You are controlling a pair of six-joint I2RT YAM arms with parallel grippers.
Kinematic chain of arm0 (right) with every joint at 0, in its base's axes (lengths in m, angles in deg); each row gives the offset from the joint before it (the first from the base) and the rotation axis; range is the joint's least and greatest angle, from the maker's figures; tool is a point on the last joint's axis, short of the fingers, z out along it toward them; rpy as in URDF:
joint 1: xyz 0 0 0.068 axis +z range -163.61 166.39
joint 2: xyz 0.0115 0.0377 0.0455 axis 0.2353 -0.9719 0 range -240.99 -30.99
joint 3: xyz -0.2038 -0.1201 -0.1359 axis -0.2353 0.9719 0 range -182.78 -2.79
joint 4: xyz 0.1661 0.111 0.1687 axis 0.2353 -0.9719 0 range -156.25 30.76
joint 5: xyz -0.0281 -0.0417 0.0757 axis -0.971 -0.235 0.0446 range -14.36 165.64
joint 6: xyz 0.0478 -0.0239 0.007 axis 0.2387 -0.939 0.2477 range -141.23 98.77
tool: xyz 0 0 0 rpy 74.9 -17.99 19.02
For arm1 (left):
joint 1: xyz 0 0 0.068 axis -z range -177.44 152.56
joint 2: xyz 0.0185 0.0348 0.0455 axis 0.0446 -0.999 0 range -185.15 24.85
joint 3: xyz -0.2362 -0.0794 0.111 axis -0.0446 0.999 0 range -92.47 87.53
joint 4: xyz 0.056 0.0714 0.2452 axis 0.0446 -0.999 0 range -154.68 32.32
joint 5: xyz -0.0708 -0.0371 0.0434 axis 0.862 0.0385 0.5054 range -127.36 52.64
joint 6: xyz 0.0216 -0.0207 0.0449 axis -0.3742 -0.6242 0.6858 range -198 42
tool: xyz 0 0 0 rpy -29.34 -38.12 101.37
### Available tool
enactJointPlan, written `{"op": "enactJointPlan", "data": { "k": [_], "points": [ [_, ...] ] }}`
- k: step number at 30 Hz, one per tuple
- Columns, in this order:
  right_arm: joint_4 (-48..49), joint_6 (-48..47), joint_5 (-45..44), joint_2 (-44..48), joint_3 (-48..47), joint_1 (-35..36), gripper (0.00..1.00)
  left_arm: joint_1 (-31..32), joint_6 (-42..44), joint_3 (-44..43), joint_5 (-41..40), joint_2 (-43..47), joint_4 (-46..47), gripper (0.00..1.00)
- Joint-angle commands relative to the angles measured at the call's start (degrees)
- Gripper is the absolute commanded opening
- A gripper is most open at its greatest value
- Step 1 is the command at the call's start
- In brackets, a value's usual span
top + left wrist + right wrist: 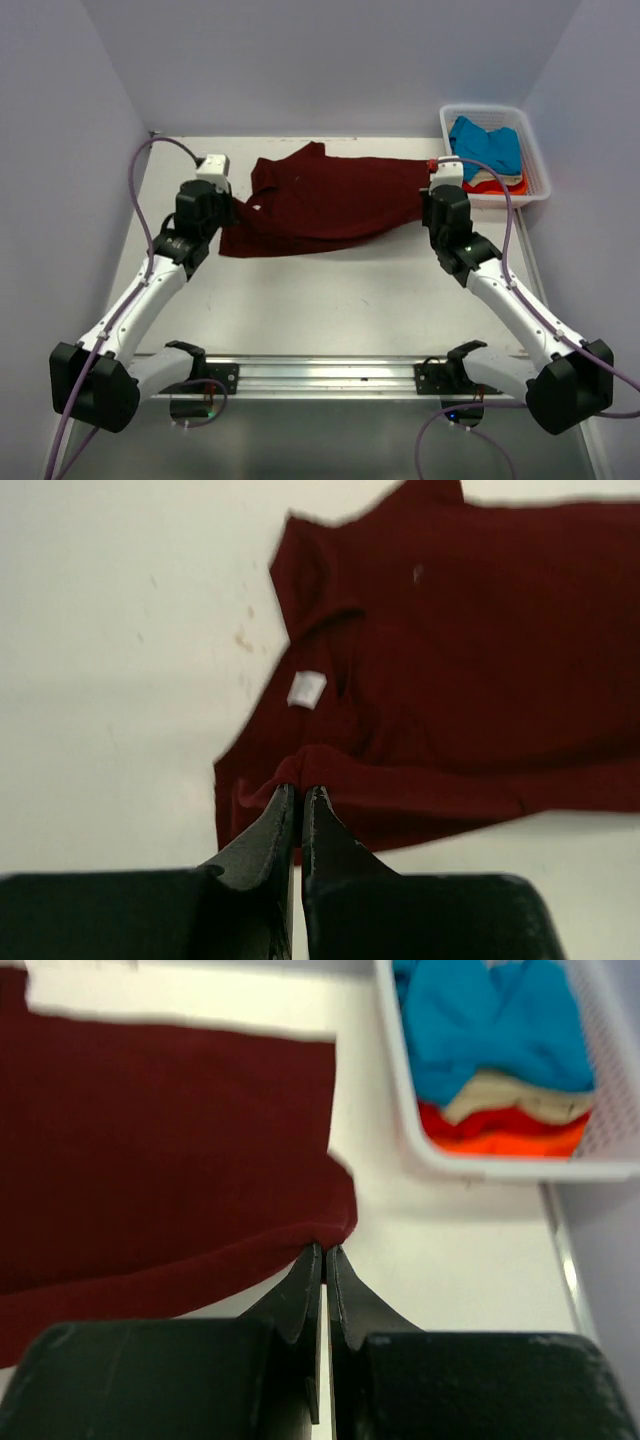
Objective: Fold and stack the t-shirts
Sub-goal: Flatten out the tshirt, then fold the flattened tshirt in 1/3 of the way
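A dark maroon t-shirt (330,205) lies spread across the far half of the table, folded over on itself, with a small white label (306,688) showing near its collar. My left gripper (301,788) is shut on the shirt's near left edge (330,765). My right gripper (325,1250) is shut on its near right corner (335,1222). From above, the left gripper (228,208) and the right gripper (428,200) hold the cloth at opposite ends. Other t-shirts, bright blue (487,143), cream (500,1093) and orange-red (505,1132), lie piled in a basket.
A white slatted plastic basket (538,165) stands at the table's far right corner, close to my right gripper. Purple walls close in the table on the left, far and right sides. Bare table top (340,300) lies between the shirt and the arm bases.
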State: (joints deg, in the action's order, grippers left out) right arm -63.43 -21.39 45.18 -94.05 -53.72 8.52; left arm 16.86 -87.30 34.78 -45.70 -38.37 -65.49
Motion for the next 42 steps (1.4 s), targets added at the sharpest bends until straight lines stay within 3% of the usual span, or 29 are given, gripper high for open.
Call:
{"op": "enactJointPlan", "data": {
  "k": [1,9,24,28,33,42],
  "points": [
    [-8.0,7.4,2.9,4.1,1.6,0.5,0.00,3.3,-6.4,3.0,-1.3,5.7,-2.6,0.00],
    [-22.3,11.7,3.6,8.7,-1.2,3.1,0.00,6.6,-15.0,3.5,0.9,15.6,-15.3,0.00],
    [-45.0,19.6,5.9,7.8,-7.2,4.1,0.00,6.7,-24.2,6.1,4.6,23.4,-34.5,0.00],
    [-43.1,19.8,2.4,7.2,-5.8,4.1,0.00,6.7,-24.7,8.6,2.5,23.1,-33.5,0.00],
    [-39.9,21.2,-0.8,-0.4,-3.9,4.1,0.00,6.7,-25.5,13.0,1.2,17.1,-23.8,0.00],
    [-36.5,25.4,-3.1,-16.4,-4.4,3.8,0.00,6.7,-23.2,8.6,-5.4,7.1,-16.7,0.00]
  ]
}}
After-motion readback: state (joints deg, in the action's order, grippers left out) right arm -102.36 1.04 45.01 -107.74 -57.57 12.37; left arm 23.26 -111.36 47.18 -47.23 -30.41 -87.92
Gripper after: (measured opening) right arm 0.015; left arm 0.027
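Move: My left hand, still pinching the t-shirt's near edge, is bound for the bare table about 11 cm back and 16 cm below. The shirt's middle lies about 7 cm ahead and 21 cm right of it, the white label 6 cm ahead and 2 cm right. My right hand pinches the near right corner, bound for table some 9 cm back and 17 cm below; the laundry basket stands about 18 cm ahead and 25 cm right. Keeping both pinches shut, I draw the near edge back towards my bases with both hands, after a quick dip: left about 14 cm, right about 11 cm. Then I sink both towards the table, easing 2 to 3 cm forward again, fingertips tipping down some 30 degrees left and 40 right. The left hand had risen back between its dip and the final sinking. ##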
